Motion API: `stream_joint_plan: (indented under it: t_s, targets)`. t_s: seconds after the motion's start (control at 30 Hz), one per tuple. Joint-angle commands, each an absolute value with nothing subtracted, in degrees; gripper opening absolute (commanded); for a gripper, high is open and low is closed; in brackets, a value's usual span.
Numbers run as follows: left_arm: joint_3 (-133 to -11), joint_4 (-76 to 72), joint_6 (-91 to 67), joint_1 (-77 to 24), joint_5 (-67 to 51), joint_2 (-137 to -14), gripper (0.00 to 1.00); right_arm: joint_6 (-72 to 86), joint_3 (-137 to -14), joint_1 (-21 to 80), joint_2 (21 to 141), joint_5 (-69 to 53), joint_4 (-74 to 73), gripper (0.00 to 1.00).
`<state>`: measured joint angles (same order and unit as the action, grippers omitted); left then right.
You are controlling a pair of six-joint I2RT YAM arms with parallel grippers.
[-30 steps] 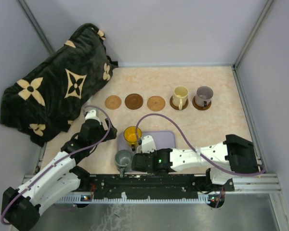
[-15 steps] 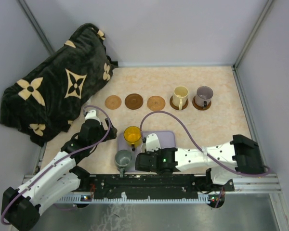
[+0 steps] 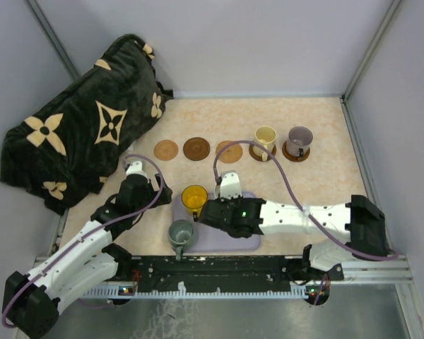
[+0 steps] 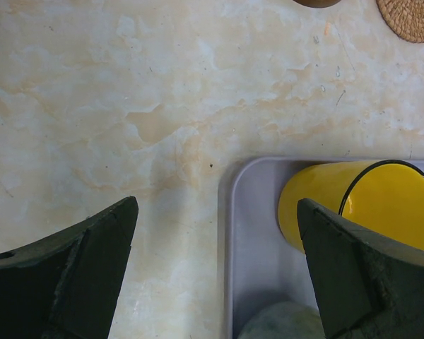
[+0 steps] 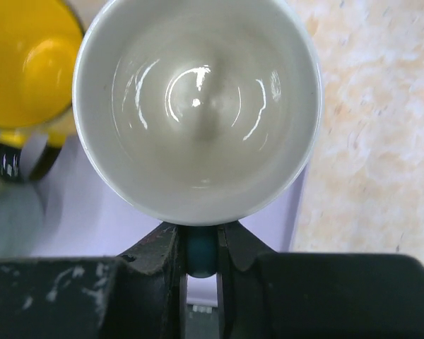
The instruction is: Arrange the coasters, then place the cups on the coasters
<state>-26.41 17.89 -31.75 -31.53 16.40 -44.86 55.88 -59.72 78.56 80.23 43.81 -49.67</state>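
Three bare coasters [image 3: 166,149] [image 3: 196,148] [image 3: 229,152] lie in a row at the back. To their right, a cream cup [image 3: 265,140] and a purple-grey cup [image 3: 299,140] each stand on a coaster. The yellow cup [image 3: 194,199] [image 4: 360,205] and the grey-green cup [image 3: 181,233] sit on the lavender tray [image 3: 251,236]. My right gripper [image 5: 199,248] is shut on the blue handle of the white cup [image 5: 198,106] [image 3: 230,185], held upright over the tray's far edge. My left gripper [image 4: 219,272] [image 3: 138,176] hangs open over the tray's left rim, holding nothing.
A dark blanket [image 3: 85,120] with cream flower shapes is heaped at the back left. Grey walls close the table at the back and both sides. The right arm's cable [image 3: 268,173] loops over the third coaster and the cream cup.
My right arm has carried the white cup away from the near edge, across the tray toward the coaster row. The left arm has stayed where it was.
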Motion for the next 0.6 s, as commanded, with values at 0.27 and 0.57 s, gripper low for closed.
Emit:
stream_joint_plan:
  t_s: [0.27,0.57]
  targets:
    - [-27.1,17.1,-33.3,-31.9,19.2,-50.3,1.00,28.7,-64.2,58.4,78.6,43.7,-23.4,0.00]
    - [-27.1,16.0,-33.8,-31.9,17.8,-53.4,1.00,21.4,-69.5,49.2,87.6,38.3,-15.5,0.00]
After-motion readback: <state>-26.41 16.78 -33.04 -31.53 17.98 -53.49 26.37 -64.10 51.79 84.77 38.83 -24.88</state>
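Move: The right hand, already holding the white cup by its handle over the tray, has the free woven coaster about 24 cm straight ahead and some 10 cm below. The cream mug stands about 12 cm to the right of that coaster, and the dark coaster lies some 11 cm to its left; the yellow cup is 7 cm ahead of the hand and 11 cm left. From the empty left hand the woven coaster lies about 15 cm ahead, 26 cm right and 8 cm below. The right hand keeps its pinch on the white cup's handle and carries it quickly forward about 16 cm, out over the tray's far edge towards the woven coaster between the dark coaster and the cream mug, rising 3 to 4 cm as the fingers tip up some 10 degrees and turn slightly clockwise. Meanwhile the left hand, empty and wide open, sinks about 3 cm beside the tray's left edge, its fingers tipping a little further down without touching anything. ##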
